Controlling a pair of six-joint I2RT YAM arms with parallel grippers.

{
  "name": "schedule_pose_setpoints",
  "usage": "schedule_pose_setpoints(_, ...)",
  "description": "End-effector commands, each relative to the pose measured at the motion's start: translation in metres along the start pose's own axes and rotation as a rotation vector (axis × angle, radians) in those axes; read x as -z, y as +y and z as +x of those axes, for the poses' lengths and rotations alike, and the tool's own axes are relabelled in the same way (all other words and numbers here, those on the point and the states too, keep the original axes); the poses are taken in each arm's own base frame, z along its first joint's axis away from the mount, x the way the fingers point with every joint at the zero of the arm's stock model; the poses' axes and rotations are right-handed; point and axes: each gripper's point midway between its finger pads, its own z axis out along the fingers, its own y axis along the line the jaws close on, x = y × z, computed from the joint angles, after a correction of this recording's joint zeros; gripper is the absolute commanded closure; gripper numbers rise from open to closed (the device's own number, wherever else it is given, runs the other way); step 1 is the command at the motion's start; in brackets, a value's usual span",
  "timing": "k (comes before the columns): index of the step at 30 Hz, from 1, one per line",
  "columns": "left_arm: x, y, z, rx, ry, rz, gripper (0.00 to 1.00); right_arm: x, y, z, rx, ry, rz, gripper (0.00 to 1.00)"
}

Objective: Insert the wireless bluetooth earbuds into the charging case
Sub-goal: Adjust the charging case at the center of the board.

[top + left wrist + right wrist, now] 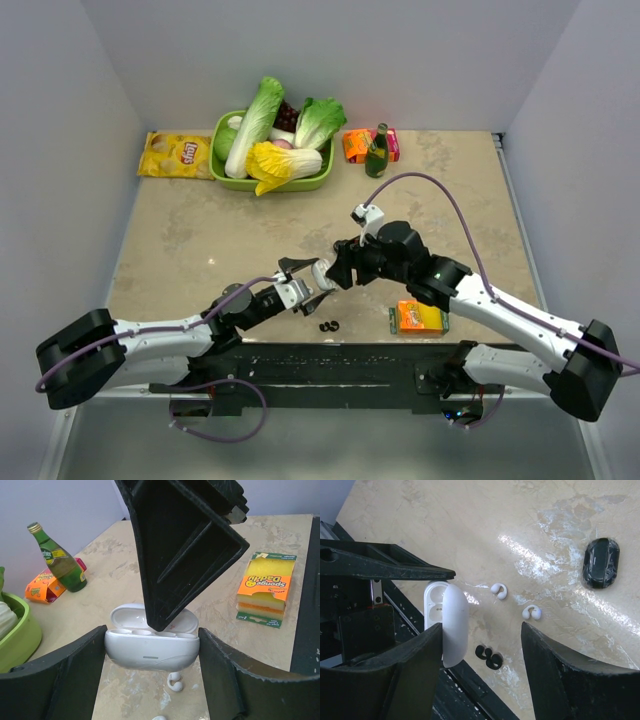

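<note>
My left gripper (152,636) is shut on the white charging case (150,652), which is held off the table with its lid open and its wells empty. In the top view this gripper (308,290) is a little in front of the table's middle. My right gripper (482,645) hangs open over the case, its left finger beside the raised lid (454,625). Two white earbuds (498,591) (531,612) lie on the table beyond the case; one (174,682) shows below it. A black pair of earbuds (489,657) (328,326) lies at the front edge.
A closed black case (601,562) lies farther out. A sponge pack (420,317) sits at the front right. At the back are a green bottle (377,152), an orange box (358,146), a green basket (270,182) of vegetables and a chips bag (175,155).
</note>
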Motion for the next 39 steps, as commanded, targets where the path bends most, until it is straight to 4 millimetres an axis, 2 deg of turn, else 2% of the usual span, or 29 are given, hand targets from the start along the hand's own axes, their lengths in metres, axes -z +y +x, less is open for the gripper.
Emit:
schedule_pose_setpoints(1, -0.007, 0.006, -0.028, -0.025, -0.099, -0.023, 1.00, 0.001, 0.014, -0.025, 0.020, -0.068, -0.047, 0.37)
schedule_pose_setpoints(5, -0.007, 0.005, -0.028, -0.023, -0.101, -0.022, 1.00, -0.002, 0.015, -0.028, 0.018, -0.073, -0.051, 0.46)
schedule_pose_setpoints(22, -0.009, 0.008, -0.027, -0.023, -0.102, -0.042, 1.00, -0.010, 0.018, -0.024, 0.027, -0.047, -0.075, 0.74)
schedule_pose_setpoints(25, -0.009, 0.010, -0.027, -0.018, -0.101, -0.051, 1.00, -0.010, 0.019, -0.024, 0.034, -0.044, -0.082, 0.88)
schedule_pose_setpoints(26, -0.009, 0.009, -0.027, -0.017, -0.101, -0.049, 1.00, -0.010, 0.020, -0.023, 0.039, -0.041, -0.086, 1.00)
schedule_pose_setpoints(28, -0.010, 0.009, -0.027, 0.000, -0.100, -0.049, 1.00, -0.008, 0.020, -0.024, 0.055, -0.041, -0.090, 1.00)
schedule_pose_setpoints(29, -0.011, 0.015, -0.025, 0.010, -0.085, -0.086, 0.98, -0.006, 0.021, -0.025, 0.066, -0.042, -0.093, 1.00)
schedule_pose_setpoints(30, -0.011, 0.017, -0.024, 0.020, -0.073, -0.096, 0.83, -0.004, 0.022, -0.025, 0.076, -0.046, -0.096, 1.00)
schedule_pose_setpoints(32, -0.015, 0.021, -0.017, 0.061, -0.020, -0.124, 0.64, 0.003, 0.022, -0.030, 0.114, -0.069, -0.095, 1.00)
schedule_pose_setpoints(33, -0.016, 0.023, -0.015, 0.075, -0.005, -0.137, 0.48, 0.006, 0.022, -0.032, 0.128, -0.074, -0.091, 1.00)
schedule_pose_setpoints(34, -0.016, 0.023, -0.011, 0.090, 0.014, -0.142, 0.41, 0.008, 0.021, -0.034, 0.147, -0.079, -0.085, 1.00)
schedule_pose_setpoints(35, -0.016, 0.023, -0.011, 0.094, 0.014, -0.142, 0.16, 0.013, 0.020, -0.036, 0.155, -0.083, -0.079, 1.00)
schedule_pose_setpoints(36, -0.016, 0.022, -0.010, 0.096, 0.014, -0.137, 0.00, 0.015, 0.020, -0.037, 0.162, -0.082, -0.078, 1.00)
schedule_pose_setpoints(39, -0.019, 0.020, -0.007, 0.105, 0.034, -0.128, 0.00, 0.019, 0.020, -0.037, 0.178, -0.077, -0.075, 1.00)
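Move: The white charging case, lid open, is still between the left hand's fingers, about at its hand point. From the right hand it sits some 2 cm back and 2 cm to the left, level with it, with one finger already inside the open lid. About 13 cm below the right hand lie the black case, 9 cm ahead and 1 cm right, the nearer white earbud, 1 cm back and straight in line, and the black earbuds, 9 cm back and 1 cm left. The case's open lid is pinched by the right hand, which closes from about two-thirds open to nearly shut, one finger inside and one outside, while easing about 1 cm left. Keeping that grip, it then rises nearly 2 cm and backs slightly right, fingers tipping up some 5 degrees. Only as that lift begins does the left hand spread wide to release the case, edging about 1.5 cm forward. ##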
